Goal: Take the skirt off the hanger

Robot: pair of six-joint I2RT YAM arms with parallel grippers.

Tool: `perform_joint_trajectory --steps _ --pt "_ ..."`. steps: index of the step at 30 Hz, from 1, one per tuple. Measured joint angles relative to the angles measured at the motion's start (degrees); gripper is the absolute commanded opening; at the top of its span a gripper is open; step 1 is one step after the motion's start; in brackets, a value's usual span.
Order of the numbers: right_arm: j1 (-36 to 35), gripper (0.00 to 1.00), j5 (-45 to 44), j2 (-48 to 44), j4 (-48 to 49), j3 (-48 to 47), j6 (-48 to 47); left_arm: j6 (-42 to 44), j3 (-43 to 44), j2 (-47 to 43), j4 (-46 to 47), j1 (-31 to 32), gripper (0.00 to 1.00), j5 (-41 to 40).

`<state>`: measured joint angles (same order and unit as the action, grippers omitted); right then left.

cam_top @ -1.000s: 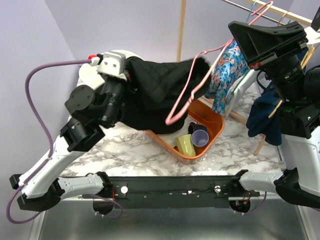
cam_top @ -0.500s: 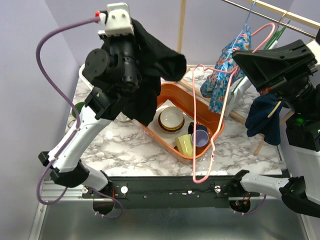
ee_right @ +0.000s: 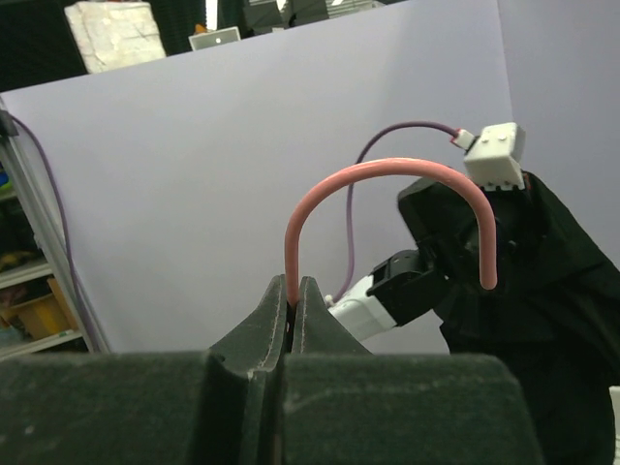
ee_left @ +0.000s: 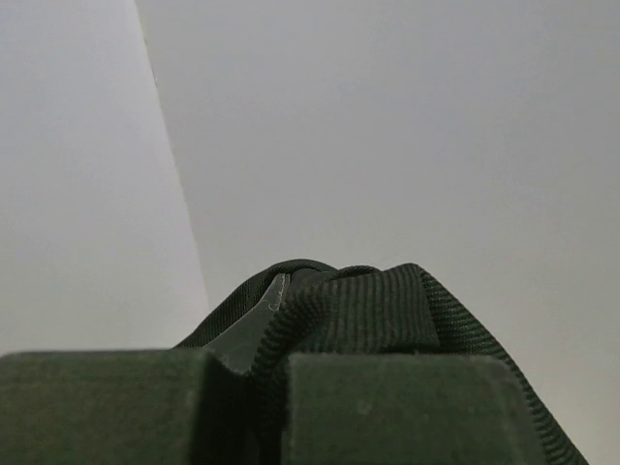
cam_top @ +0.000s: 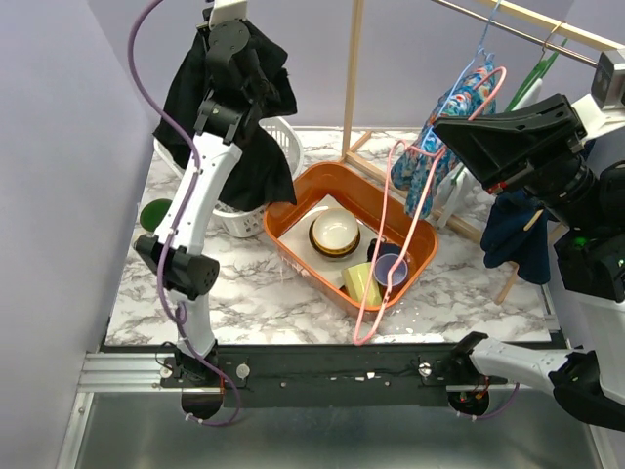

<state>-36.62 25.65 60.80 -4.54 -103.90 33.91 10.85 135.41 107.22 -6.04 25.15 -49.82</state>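
Observation:
The black skirt (cam_top: pixel 252 127) hangs high at the back left, held up by my left gripper (cam_top: pixel 230 44), whose fingers are mostly buried in the cloth. In the left wrist view my left gripper (ee_left: pixel 273 334) is shut on the skirt's ribbed waistband (ee_left: pixel 358 305). The pink hanger (cam_top: pixel 393 230) is bare and dangles over the tub, apart from the skirt. My right gripper (cam_top: pixel 439 129) holds it near the hook. In the right wrist view my right gripper (ee_right: pixel 294 295) is shut on the hanger's hook (ee_right: pixel 387 174).
An orange tub (cam_top: pixel 291 203) holding a bowl (cam_top: pixel 335 233) and cups (cam_top: pixel 363 283) sits mid-table. A white laundry basket (cam_top: pixel 283 137) stands behind the left arm. A wooden rack (cam_top: pixel 354 68) at the back right carries a floral garment (cam_top: pixel 457 112) and a dark blue one (cam_top: pixel 518 234).
My left arm has moved back with the skirt, pulling it off the hanger. The bare hanger has swung down and now hangs from my right gripper.

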Motion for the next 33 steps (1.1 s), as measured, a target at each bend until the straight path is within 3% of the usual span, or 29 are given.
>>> perform_joint_trajectory --steps 7,14,21,24,33 --pt "0.0 0.01 0.2 0.94 -1.18 0.55 -1.25 -5.88 0.13 7.45 -3.08 -8.72 0.0 4.37" --pt "0.0 0.01 0.79 3.32 -1.25 0.5 -1.42 -12.92 -1.88 8.55 -3.98 -13.81 0.0 10.97" --pt "0.0 0.01 0.79 5.05 -1.38 0.9 -1.25 -22.95 -25.66 0.07 -3.1 -13.27 0.0 17.22" --pt "0.0 0.01 0.79 5.2 -1.31 1.03 -0.79 -25.97 -31.43 -1.05 -3.78 -13.18 0.0 17.33" --pt "0.0 0.01 0.68 4.0 -1.4 3.28 -0.33 -36.13 -27.12 3.04 -16.72 -14.75 0.0 18.25"
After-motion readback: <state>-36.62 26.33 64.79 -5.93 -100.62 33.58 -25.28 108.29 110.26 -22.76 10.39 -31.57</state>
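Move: The white basket is roughly 8 cm ahead of my left hand, about 3 cm left, and some 50 cm below; that hand already holds the black skirt. The orange tub lies about 28 cm to this hand's right and 10 cm back, the green mug 18 cm left and 5 cm back, both about as far down. From my right hand, still holding the bare pink hanger, the basket is some 45 cm ahead and 35 cm left, about 60 cm down. I lower the skirt towards the basket with my left hand, some 28 cm in all: first swinging out forward, left and down together, then sinking nearly straight as the fingers tip down about 30 degrees, grip kept shut on the cloth. My right hand keeps its pinch on the hanger and eases forward, down and left by a few centimetres. ##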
